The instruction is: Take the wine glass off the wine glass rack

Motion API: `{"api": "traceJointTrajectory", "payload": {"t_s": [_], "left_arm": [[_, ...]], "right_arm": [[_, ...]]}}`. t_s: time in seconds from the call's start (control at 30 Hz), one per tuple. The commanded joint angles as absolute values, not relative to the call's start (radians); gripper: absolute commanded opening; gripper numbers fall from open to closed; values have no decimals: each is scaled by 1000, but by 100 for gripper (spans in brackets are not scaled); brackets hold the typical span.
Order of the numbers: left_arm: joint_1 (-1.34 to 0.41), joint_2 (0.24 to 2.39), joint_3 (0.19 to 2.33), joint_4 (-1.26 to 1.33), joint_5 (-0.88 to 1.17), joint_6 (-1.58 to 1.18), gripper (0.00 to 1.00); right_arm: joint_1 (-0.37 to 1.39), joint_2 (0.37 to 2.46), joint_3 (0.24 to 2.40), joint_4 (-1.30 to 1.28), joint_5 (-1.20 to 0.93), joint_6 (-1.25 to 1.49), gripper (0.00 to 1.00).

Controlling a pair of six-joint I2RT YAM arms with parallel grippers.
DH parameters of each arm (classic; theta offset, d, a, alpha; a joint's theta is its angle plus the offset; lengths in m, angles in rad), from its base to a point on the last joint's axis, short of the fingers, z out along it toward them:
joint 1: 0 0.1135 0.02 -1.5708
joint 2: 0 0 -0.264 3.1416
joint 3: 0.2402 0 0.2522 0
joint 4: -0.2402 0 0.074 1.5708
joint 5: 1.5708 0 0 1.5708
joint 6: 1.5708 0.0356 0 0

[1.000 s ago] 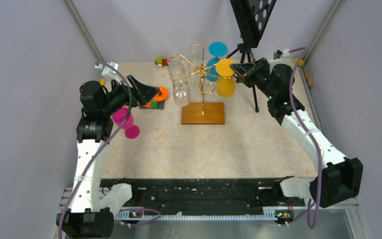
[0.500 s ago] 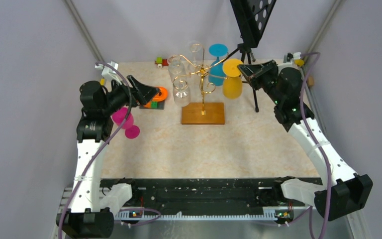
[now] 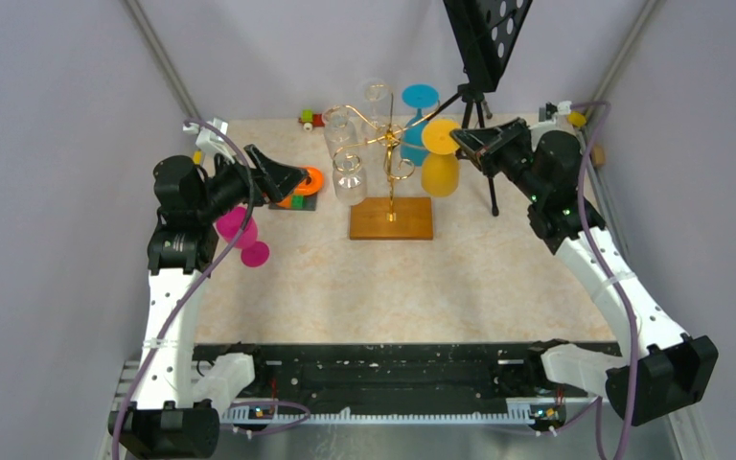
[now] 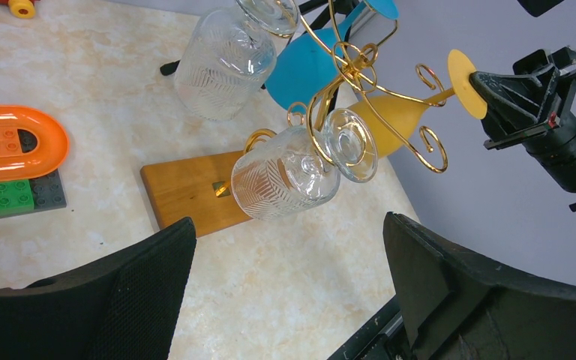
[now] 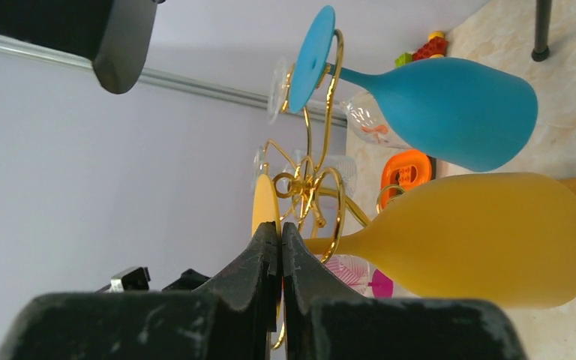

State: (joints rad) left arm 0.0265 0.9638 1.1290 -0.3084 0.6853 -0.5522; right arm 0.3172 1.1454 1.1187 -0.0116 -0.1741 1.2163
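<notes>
The gold wine glass rack stands on its wooden base at mid-table. A yellow wine glass hangs bowl-down at the rack's right side. My right gripper is shut on the glass's flat foot. In the right wrist view the closed fingertips pinch that foot, and the yellow bowl lies to the right with its stem against a gold curl. My left gripper is open left of the rack, with nothing between its fingers.
A blue glass and clear glasses hang on the rack. A pink glass lies on the table under the left arm. Orange toy bricks sit left of the rack. A black tripod stand rises at the back right.
The right gripper carried the yellow glass a little to the right, then back slightly left. The left arm has not moved.
</notes>
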Motion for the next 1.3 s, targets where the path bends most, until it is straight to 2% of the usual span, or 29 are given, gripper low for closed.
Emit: {"api": "traceJointTrajectory", "payload": {"t_s": [0.0, 0.43, 0.77, 1.27], "left_arm": [[31, 936, 1139, -290, 698, -547, 98], [31, 933, 1174, -348, 656, -494, 98], [32, 933, 1170, -349, 651, -490, 98], [32, 930, 1172, -352, 669, -481, 98]], "right_arm": [[314, 1145, 1100, 96, -241, 1241, 0], [330, 1238, 1099, 257, -261, 1270, 0], [347, 1303, 1146, 290, -181, 1259, 0], [350, 1292, 1163, 243, -4, 1208, 0]]}}
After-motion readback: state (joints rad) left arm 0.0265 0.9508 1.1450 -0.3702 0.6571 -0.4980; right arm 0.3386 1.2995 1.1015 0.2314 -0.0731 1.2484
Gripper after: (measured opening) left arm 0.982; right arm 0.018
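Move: The yellow wine glass hangs upside down with its foot in the right fingers; its middle is about 2 cm ahead of that hand, 4 cm left and 9 cm below, and its stem is still in the rack's hook. The blue wine glass hangs some 13 cm ahead of and 8 cm left of the right hand, about as low. The rack's hub is 14 cm to the left, 2 cm ahead. From the left hand the yellow glass lies about 7 cm ahead and 33 cm to the right. The yellow wine glass, still pinched by its foot and kept roughly upright, is carried about 5 cm forward by the right hand, towards the blue glass, to work its stem out of the hook. The path bows: first left by 1 to 2 cm, then mainly forward, then curving back right near the end, the hand swinging a few degrees counter-clockwise and then back clockwise. ##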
